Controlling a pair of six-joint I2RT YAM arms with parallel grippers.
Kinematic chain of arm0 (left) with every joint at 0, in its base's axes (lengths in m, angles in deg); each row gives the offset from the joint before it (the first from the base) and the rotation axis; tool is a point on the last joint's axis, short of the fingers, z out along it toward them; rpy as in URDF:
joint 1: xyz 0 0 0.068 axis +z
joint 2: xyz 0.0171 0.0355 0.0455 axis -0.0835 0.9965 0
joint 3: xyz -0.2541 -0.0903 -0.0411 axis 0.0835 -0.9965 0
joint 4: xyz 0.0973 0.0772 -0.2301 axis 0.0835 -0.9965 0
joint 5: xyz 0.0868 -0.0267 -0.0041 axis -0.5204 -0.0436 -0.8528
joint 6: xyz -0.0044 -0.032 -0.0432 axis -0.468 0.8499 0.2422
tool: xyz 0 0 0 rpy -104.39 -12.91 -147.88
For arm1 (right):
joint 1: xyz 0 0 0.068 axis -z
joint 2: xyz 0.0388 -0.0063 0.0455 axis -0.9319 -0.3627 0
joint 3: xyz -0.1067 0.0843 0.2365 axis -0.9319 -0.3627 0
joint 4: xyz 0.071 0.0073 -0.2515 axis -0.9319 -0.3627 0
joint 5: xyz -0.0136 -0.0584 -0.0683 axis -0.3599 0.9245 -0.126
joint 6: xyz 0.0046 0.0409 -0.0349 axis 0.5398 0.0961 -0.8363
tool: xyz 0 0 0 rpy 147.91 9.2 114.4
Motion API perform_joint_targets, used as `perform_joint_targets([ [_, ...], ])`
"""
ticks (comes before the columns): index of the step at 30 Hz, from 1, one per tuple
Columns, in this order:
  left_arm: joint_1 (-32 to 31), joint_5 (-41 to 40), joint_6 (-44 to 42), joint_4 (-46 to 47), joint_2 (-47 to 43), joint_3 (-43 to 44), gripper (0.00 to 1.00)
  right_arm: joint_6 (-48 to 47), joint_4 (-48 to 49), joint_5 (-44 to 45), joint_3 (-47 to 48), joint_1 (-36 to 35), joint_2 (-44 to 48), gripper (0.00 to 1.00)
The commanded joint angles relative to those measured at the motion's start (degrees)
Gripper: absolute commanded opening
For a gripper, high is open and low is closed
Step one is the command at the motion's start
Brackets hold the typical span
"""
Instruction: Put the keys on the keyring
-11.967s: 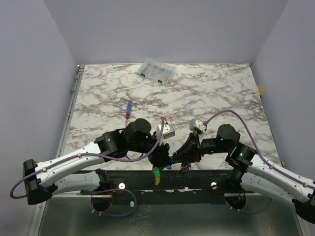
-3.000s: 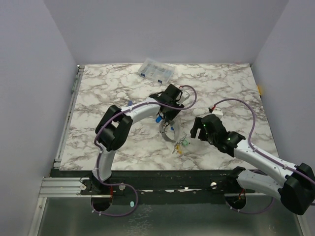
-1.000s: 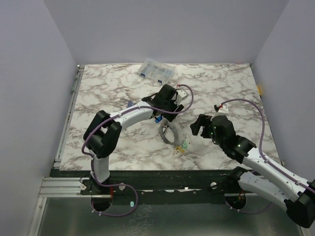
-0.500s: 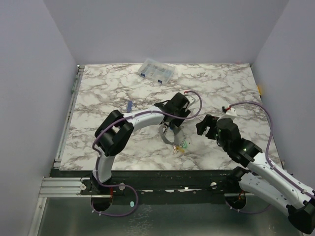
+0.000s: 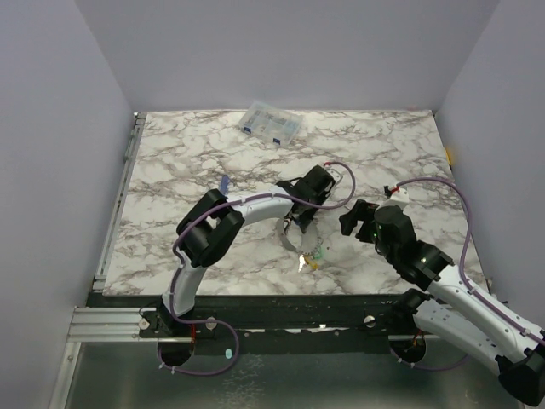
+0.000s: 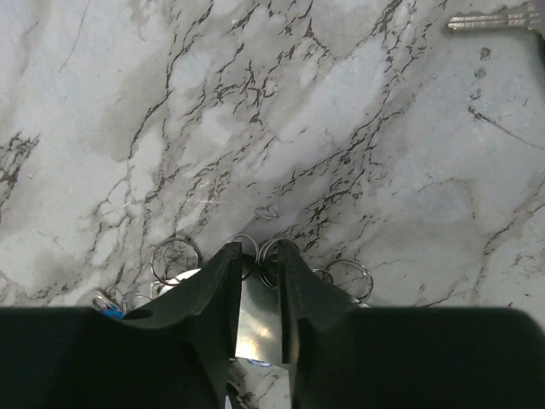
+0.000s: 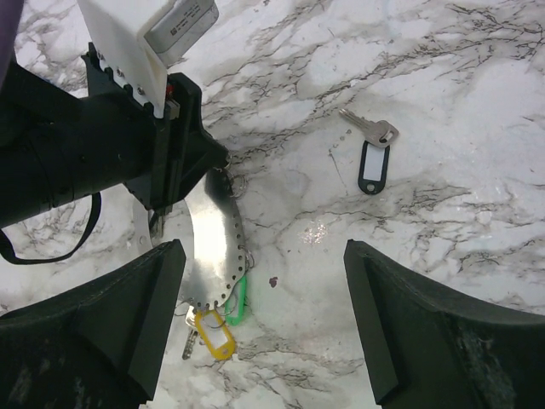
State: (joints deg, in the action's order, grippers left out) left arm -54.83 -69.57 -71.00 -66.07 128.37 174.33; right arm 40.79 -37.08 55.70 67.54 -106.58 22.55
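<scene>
The keyring (image 7: 213,247) is a curved grey metal band with holes, lying on the marble. A yellow-tagged key (image 7: 215,334) and a green-tagged key (image 7: 237,298) hang from its near end. My left gripper (image 7: 204,162) is closing on the band's far end. In the left wrist view the band (image 6: 257,328) fills the gap between the fingers (image 6: 213,290), with small split rings around it. A black-tagged key (image 7: 372,167) lies loose to the right. My right gripper (image 7: 262,256) hovers open above the table with nothing between its fingers. From above, the keyring (image 5: 294,237) lies under the left gripper (image 5: 300,217).
A clear compartment box (image 5: 271,123) stands at the back of the table. The blue end of a slim screwdriver (image 5: 223,182) shows behind the left arm. A bare key blade (image 6: 490,21) lies at the top right of the left wrist view.
My left gripper has moved right and down onto the keyring's far end, and its jaws have narrowed around the band. The right gripper shifted slightly right and opened.
</scene>
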Motion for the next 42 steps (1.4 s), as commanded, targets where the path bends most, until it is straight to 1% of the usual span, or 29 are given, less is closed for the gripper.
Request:
perform_joint_targets([
  [1, -0.8, -2.5, 0.1, -0.1, 2.1, 1.0, 0.22, 0.1, -0.9, -0.4, -1.1, 0.2, 0.3, 0.86],
  [6, -0.8, -3.3, 0.6, -0.3, 2.2, 0.5, 0.11, -0.1, -0.6, -0.8, -1.1, 0.1, 0.1, 0.86],
  [8, -0.9, -3.1, 0.7, -0.3, 1.8, 0.3, 0.05, -0.2, -0.4, -0.9, -1.1, 0.1, -0.1, 0.86],
  [9, -1.0, -3.0, 0.8, -0.4, 1.5, 0.3, 0.00, -0.2, -0.3, -0.9, -1.1, 0.1, -0.2, 0.86],
  [24, -1.0, 1.5, 2.2, 0.7, -7.2, -3.3, 0.00, -0.1, 0.4, 0.0, -1.2, 0.1, 1.4, 0.85],
  [32, -1.3, 1.0, 3.3, 2.6, -11.8, -6.8, 0.00, -0.5, 1.2, -0.8, -1.3, 0.1, 1.4, 0.84],
  [35, -1.4, 1.1, 3.5, 2.8, -13.7, -7.7, 0.00, -1.7, 2.9, -3.1, -2.0, 0.2, 1.7, 0.85],
  [42, -1.5, 2.0, 5.8, 3.0, -19.3, -10.4, 0.00, -5.8, 10.6, -12.6, -4.8, 0.2, 2.7, 0.85],
])
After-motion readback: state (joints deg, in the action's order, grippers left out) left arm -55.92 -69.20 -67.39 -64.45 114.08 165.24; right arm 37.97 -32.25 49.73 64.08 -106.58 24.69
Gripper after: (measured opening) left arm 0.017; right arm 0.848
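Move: The left hand is already down at the keyring plate's far rim, the half-open fingers astride its rings; the plate's middle is about 4 cm back, 2 cm left and 1 cm lower. The yellow tag lies some 11 cm back and 2 cm right, the green tag 8 cm back and 4 cm right, and the loose key 3 cm ahead and 14 cm right. From the right hand, the keyring plate is roughly 13 cm left, 4 cm ahead and 13 cm below. The left fingers shut on the far rim of the keyring plate where its rings sit, hold there for a moment, then raise it about 6 cm while drawing back some 3 cm and slightly left, the wrist tilting a little. The right hand waits wide open above the table to the right, and only at the end starts left towards the plate, by about 1.5 cm. ##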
